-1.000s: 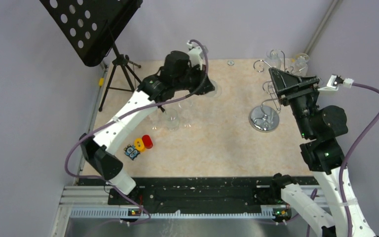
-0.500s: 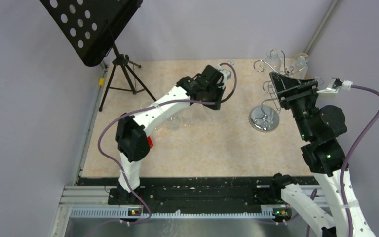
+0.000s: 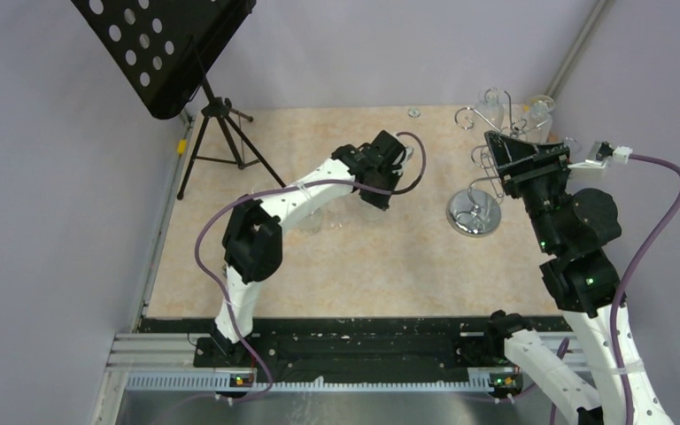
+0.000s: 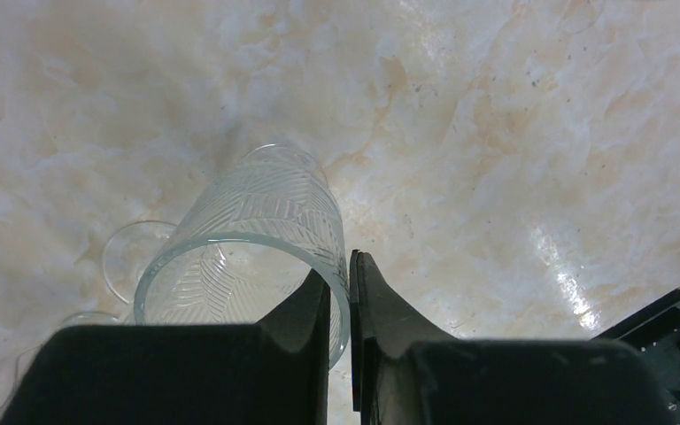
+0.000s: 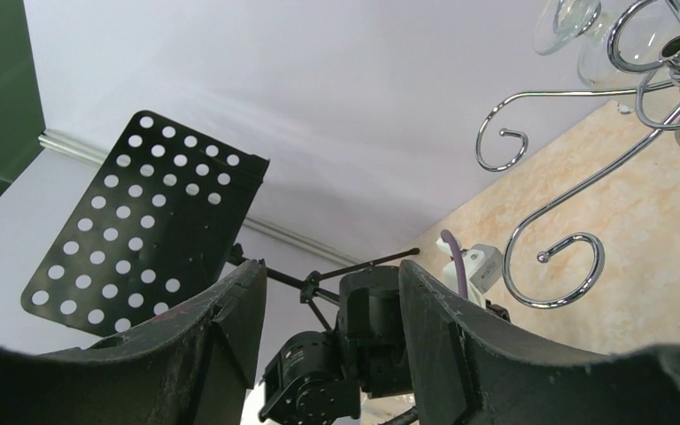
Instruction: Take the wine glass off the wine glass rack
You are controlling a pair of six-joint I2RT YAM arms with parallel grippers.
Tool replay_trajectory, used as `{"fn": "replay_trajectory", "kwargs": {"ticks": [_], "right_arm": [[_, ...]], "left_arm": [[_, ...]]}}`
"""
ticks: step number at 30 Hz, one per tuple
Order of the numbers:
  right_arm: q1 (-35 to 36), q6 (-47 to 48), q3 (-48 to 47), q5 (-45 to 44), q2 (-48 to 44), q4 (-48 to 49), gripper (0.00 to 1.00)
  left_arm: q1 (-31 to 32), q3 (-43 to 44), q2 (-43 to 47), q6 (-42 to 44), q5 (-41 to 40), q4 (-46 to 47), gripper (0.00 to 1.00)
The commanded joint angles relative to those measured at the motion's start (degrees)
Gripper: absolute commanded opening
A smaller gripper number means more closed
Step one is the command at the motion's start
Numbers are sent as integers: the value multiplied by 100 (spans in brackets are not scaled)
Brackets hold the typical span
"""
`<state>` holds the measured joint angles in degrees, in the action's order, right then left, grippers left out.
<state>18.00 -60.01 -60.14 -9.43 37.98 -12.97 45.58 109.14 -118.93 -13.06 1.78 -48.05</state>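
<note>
The chrome wine glass rack [image 3: 475, 213] stands at the back right, with its curled arms [image 5: 676, 51] at the top right of the right wrist view. Clear wine glasses [image 3: 492, 104] hang from its far arms, and one bowl [image 5: 565, 25] shows at the top edge. My right gripper [image 3: 498, 146] hovers open beside the rack's near arms, with nothing between its fingers [image 5: 329, 266]. My left gripper [image 4: 341, 274] is shut on the rim wall of a clear patterned glass [image 4: 257, 221] near the table's middle [image 3: 374, 202]. The glass is tilted; whether it touches the table I cannot tell.
A black perforated music stand [image 3: 164, 53] on a tripod [image 3: 219, 133] fills the back left corner. Other clear glasses [image 3: 308, 220] stand on the marbled table under the left arm. A small round disc [image 3: 414, 112] lies by the back wall. Grey walls close both sides.
The left arm has come down near the table's middle with the patterned glass pinched in its jaws. The right gripper's jaws narrowed a little; that arm barely moved.
</note>
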Motion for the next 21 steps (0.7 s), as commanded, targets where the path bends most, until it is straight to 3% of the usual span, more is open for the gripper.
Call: {"fn": "replay_trajectory", "kwargs": {"ticks": [1, 6, 14, 21], "right_arm": [[36, 59, -260, -77, -54, 94, 57], [36, -15, -243, -53, -54, 94, 57], [36, -3, -276, -190, -69, -99, 57], [29, 183, -554, -196, 73, -227, 57]], "left_arm": [[6, -124, 80, 145, -125, 238, 2], [6, -114, 3, 155, -116, 200, 11], [9, -104, 151, 228, -91, 153, 39], [3, -30, 619, 301, 146, 175, 53]]}}
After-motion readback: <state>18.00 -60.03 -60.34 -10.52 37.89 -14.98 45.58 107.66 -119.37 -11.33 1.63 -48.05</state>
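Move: The left hand is pinching the wine glass by one side of its rim, so the middle of the glass lies about 4 cm to this hand's left, level with it fore and aft, and some 8 cm below. One glass already set down stands about 15 cm to the hand's left and 1 cm ahead; a second stands roughly 6 cm farther left again and about level with the hand. From the idle right hand, the pinched glass is some 24 cm left, 6 cm ahead and 38 cm lower. Still pinching the glass wall, one finger inside the bowl and one outside, the left hand sinks about 1.5 cm towards the table and stops. Then, staying in place with hardly any tilt, it spreads its fingers from nearly shut to about half open, letting go of the rim on both sides. ##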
